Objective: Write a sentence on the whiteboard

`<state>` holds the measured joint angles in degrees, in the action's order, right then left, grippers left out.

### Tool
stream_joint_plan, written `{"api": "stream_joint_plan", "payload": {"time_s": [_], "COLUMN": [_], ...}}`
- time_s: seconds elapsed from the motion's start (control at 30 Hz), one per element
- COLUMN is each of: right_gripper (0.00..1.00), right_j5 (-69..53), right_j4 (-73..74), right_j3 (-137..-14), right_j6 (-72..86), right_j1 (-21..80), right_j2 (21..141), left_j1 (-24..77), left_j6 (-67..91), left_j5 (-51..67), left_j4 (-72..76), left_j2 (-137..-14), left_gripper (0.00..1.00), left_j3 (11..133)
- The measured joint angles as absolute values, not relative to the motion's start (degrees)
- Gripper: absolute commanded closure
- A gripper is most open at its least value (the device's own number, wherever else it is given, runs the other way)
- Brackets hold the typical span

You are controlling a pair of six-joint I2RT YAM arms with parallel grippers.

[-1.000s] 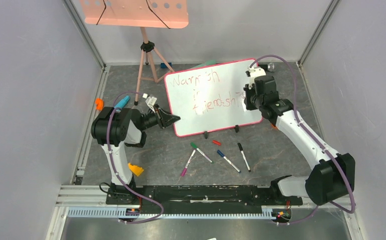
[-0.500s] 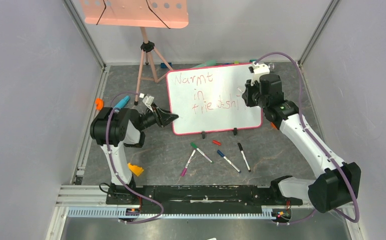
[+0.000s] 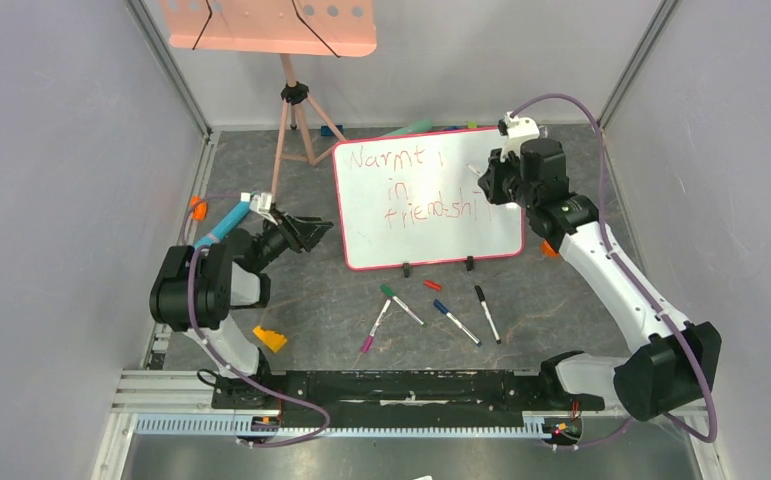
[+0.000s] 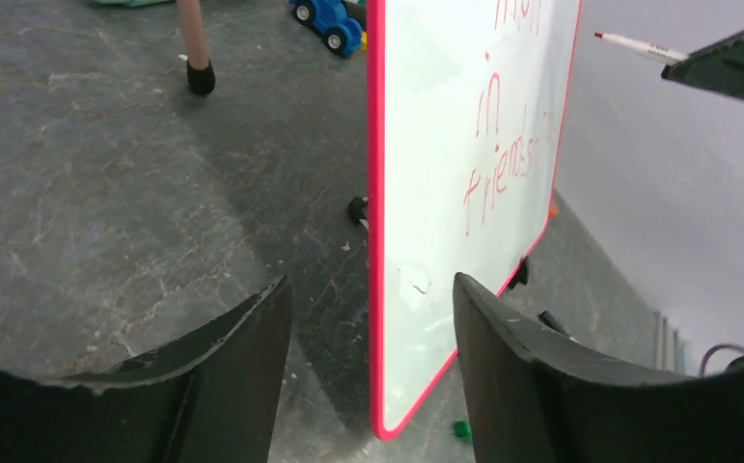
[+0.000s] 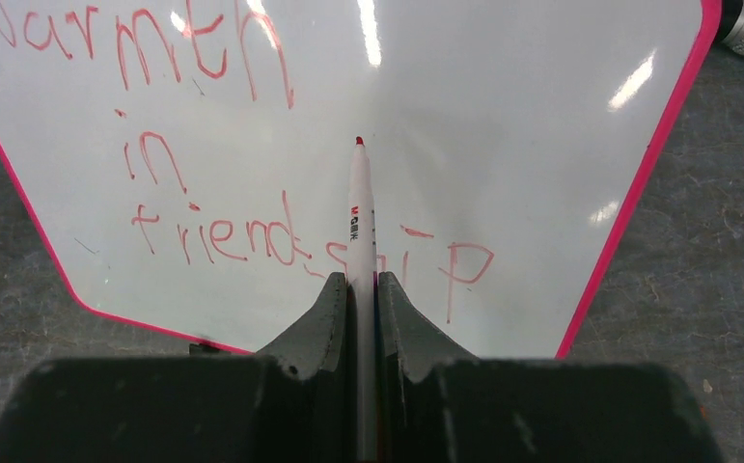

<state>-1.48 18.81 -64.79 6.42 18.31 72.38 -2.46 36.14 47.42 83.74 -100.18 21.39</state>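
The whiteboard [image 3: 441, 235] stands upright on its black clip feet at mid table, pink-rimmed, with the red sentence [image 3: 416, 185] "Warmth in friendship" on it in three lines. My right gripper [image 3: 486, 185] hovers in front of the board's right half, shut on a white red-tipped marker [image 5: 358, 203]. The marker's tip points at the whiteboard [image 5: 503, 125] above the sentence's last line and looks slightly off its face. My left gripper [image 3: 316, 228] is open just left of the board. The whiteboard's [image 4: 445, 193] near edge shows ahead, between the open fingers [image 4: 252, 338], with nothing gripped.
Several loose markers [image 3: 431, 310] and a red cap [image 3: 432, 285] lie in front of the board. A tripod [image 3: 291, 120] carrying a salmon-pink tray [image 3: 266, 25] stands at back left. Orange pieces [image 3: 271, 340] lie near the left arm. A blue toy car [image 4: 329, 24] sits behind the board.
My left gripper opened, let go of the board's left edge and drew back to the left. The board swung a little straighter. My right gripper with the marker shifted slightly up and left.
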Motion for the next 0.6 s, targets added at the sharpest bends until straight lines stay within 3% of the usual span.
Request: {"api": "stream_joint_plan", "payload": {"time_s": [0.07, 0.23, 0.3, 0.33, 0.47, 0.6], "right_gripper": [1.00, 1.00, 1.00, 1.00, 1.00, 1.00], "right_j5": [-1.6, -2.0, -2.3, -2.4, -2.8, -3.0], "right_j4": [18.6, 17.9, 17.8, 18.0, 20.5, 22.2], "right_j3": [-65.9, -67.7, -68.1, -68.2, -71.0, -72.0], "right_j6": [6.5, 7.4, 7.8, 8.0, 8.8, 10.5], "right_j1": [18.3, 18.3, 18.3, 18.3, 18.3, 18.2], "right_j2": [72.9, 73.9, 74.2, 74.3, 75.7, 75.2], "left_j1": [-3.4, -3.8, -3.8, -3.9, -4.1, -6.0], "left_j6": [38.9, 40.8, 39.1, 36.8, 29.0, 29.3], "left_j5": [46.2, 45.6, 46.0, 46.8, 50.1, 49.5], "left_j4": [80.7, 62.6, 51.7, 44.5, 17.7, 7.6], "left_j2": [-96.7, -83.5, -76.2, -72.7, -68.7, -68.2], "left_gripper": [0.23, 0.25, 0.03, 0.01, 0.00, 0.00], "left_j3": [19.6, 19.2, 19.8, 21.1, 33.1, 36.3]}}
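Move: The left hand is already free of the whiteboard, whose middle lies about 22 cm to its right and 7 cm ahead, at roughly its height. From that hand the loose red cap is some 25 cm right, 12 back and 12 below, and the green marker 18 right, 16 back and 12 below. The right hand, holding the red marker, has the whiteboard's middle about 8 cm left, 7 ahead and 10 below. With neither hand touching the whiteboard, the left backs away from its left edge, about 4 cm back towards the base and 5 cm up, opening its fingers fully and tipping some 25 degrees further down. The right keeps its grip on the marker and lifts it farther off the writing, roughly 3 cm up and slightly forward and left. ##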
